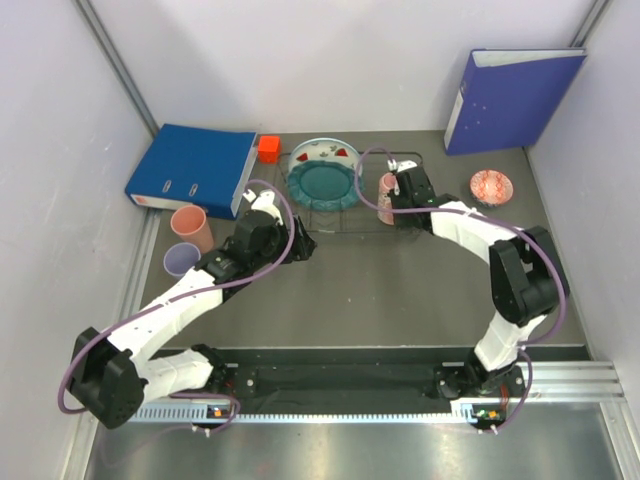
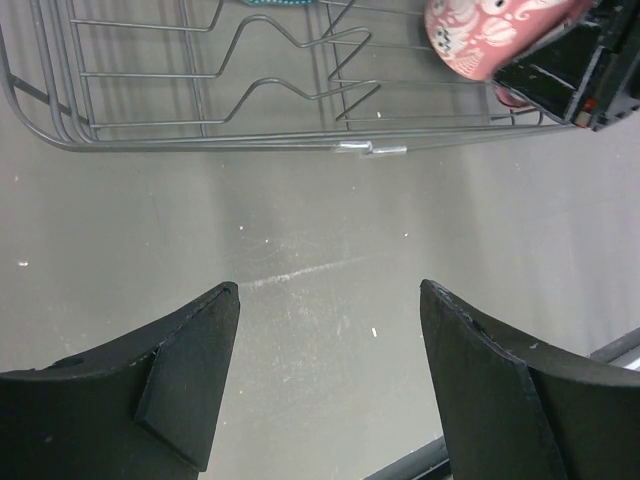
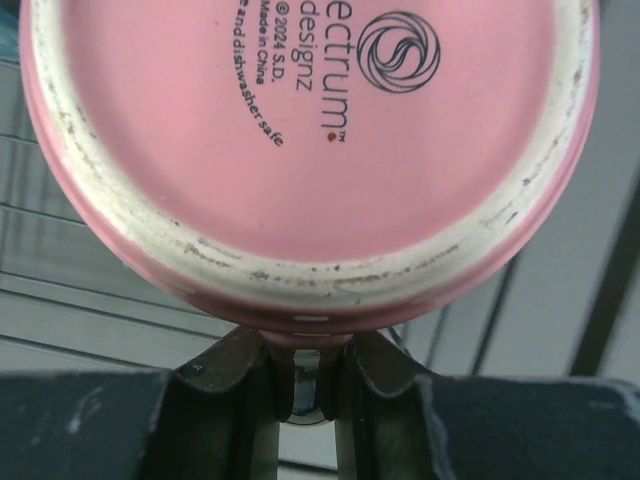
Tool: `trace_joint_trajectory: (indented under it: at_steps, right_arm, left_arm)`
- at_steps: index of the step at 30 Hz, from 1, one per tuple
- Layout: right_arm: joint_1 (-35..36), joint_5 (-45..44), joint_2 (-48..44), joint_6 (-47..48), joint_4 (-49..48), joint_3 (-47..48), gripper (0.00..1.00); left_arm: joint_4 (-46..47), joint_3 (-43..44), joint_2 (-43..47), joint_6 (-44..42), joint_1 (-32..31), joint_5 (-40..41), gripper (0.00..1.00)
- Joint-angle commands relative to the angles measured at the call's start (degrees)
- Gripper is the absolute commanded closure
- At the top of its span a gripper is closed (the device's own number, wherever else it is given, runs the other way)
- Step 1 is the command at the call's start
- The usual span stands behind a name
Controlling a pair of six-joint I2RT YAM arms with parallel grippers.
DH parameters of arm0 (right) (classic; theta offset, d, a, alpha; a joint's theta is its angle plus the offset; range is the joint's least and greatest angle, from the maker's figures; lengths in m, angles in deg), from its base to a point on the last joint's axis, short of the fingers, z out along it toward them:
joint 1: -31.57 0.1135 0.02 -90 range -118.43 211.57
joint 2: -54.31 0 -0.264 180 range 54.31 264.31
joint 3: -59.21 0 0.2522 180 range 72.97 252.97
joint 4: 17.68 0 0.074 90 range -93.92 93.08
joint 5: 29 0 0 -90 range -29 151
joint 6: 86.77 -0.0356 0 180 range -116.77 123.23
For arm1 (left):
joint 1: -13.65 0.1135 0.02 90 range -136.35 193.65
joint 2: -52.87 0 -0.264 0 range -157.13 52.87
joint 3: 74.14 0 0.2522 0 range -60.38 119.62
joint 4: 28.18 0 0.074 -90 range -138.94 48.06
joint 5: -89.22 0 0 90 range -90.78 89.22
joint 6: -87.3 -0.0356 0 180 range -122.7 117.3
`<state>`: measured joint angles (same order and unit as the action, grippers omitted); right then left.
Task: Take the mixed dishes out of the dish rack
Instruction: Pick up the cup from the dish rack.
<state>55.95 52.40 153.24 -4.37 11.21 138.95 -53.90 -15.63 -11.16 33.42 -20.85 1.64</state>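
Observation:
The dark wire dish rack (image 1: 346, 216) stands at the back middle of the table. In it a teal scalloped plate (image 1: 320, 183) leans in front of a white plate with red marks (image 1: 326, 153). My right gripper (image 1: 392, 190) is at the rack's right end, shut on the handle of a pink patterned cup (image 1: 386, 197). The right wrist view fills with that cup's pink base (image 3: 310, 130), the handle pinched in the right gripper (image 3: 308, 345). My left gripper (image 1: 300, 243) hovers open and holding nothing over bare table just in front of the rack (image 2: 200, 135); past the left gripper (image 2: 330, 290) the held cup (image 2: 480, 35) shows.
A salmon cup (image 1: 190, 228) and a lavender cup (image 1: 181, 260) stand on the table at the left. A small pink patterned bowl (image 1: 492, 185) sits right of the rack. A blue binder (image 1: 195, 168) lies at back left beside a red cube (image 1: 268, 149); another binder (image 1: 510, 98) leans at back right.

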Motion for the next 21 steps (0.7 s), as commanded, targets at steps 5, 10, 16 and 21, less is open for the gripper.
trace_joint_trajectory:
  at_steps: [5,10,16,21]
  right_arm:
    - [0.8,-5.2,-9.6,0.2,1.4,2.9,1.0]
    - [0.9,-5.1,-10.8,0.4,2.4,4.2,1.0]
    - [1.1,-4.2,-13.9,0.0,2.4,5.4,1.0]
    - [1.5,-1.0,-19.1,-2.0,1.7,8.4,1.0]
  left_arm:
    - [3.0,0.1,-0.4,0.3,-0.2,0.9,0.23]
    - [3.1,0.1,-0.5,0.4,-0.2,1.0,0.23]
    - [3.0,-0.1,-0.2,0.4,-0.2,1.5,0.23]
    - [3.2,0.2,0.3,0.9,-0.2,2.2,0.23]
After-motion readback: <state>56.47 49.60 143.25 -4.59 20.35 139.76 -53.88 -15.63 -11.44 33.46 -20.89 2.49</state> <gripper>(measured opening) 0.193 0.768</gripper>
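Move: My right fingers already pinch the upturned pink cup by its handle, the cup's middle about 3 cm ahead of them and 2 cm to the left. I am lifting it from the rack's right part: the front rail runs some 5 cm nearer my base, 4 cm lower, and the teal plate stands about 15 cm to the left and 4 cm farther out. From my open left hand the cup is roughly 12 cm ahead, 18 cm right and 8 cm lower. I keep the pinch on the cup's handle and raise my right hand about 5 cm up from the rack, easing it back towards me and slightly to the right as the lift starts, some 2 cm each way. My wrist hardly turns, so the cup stays bottom-up in the same grip. ##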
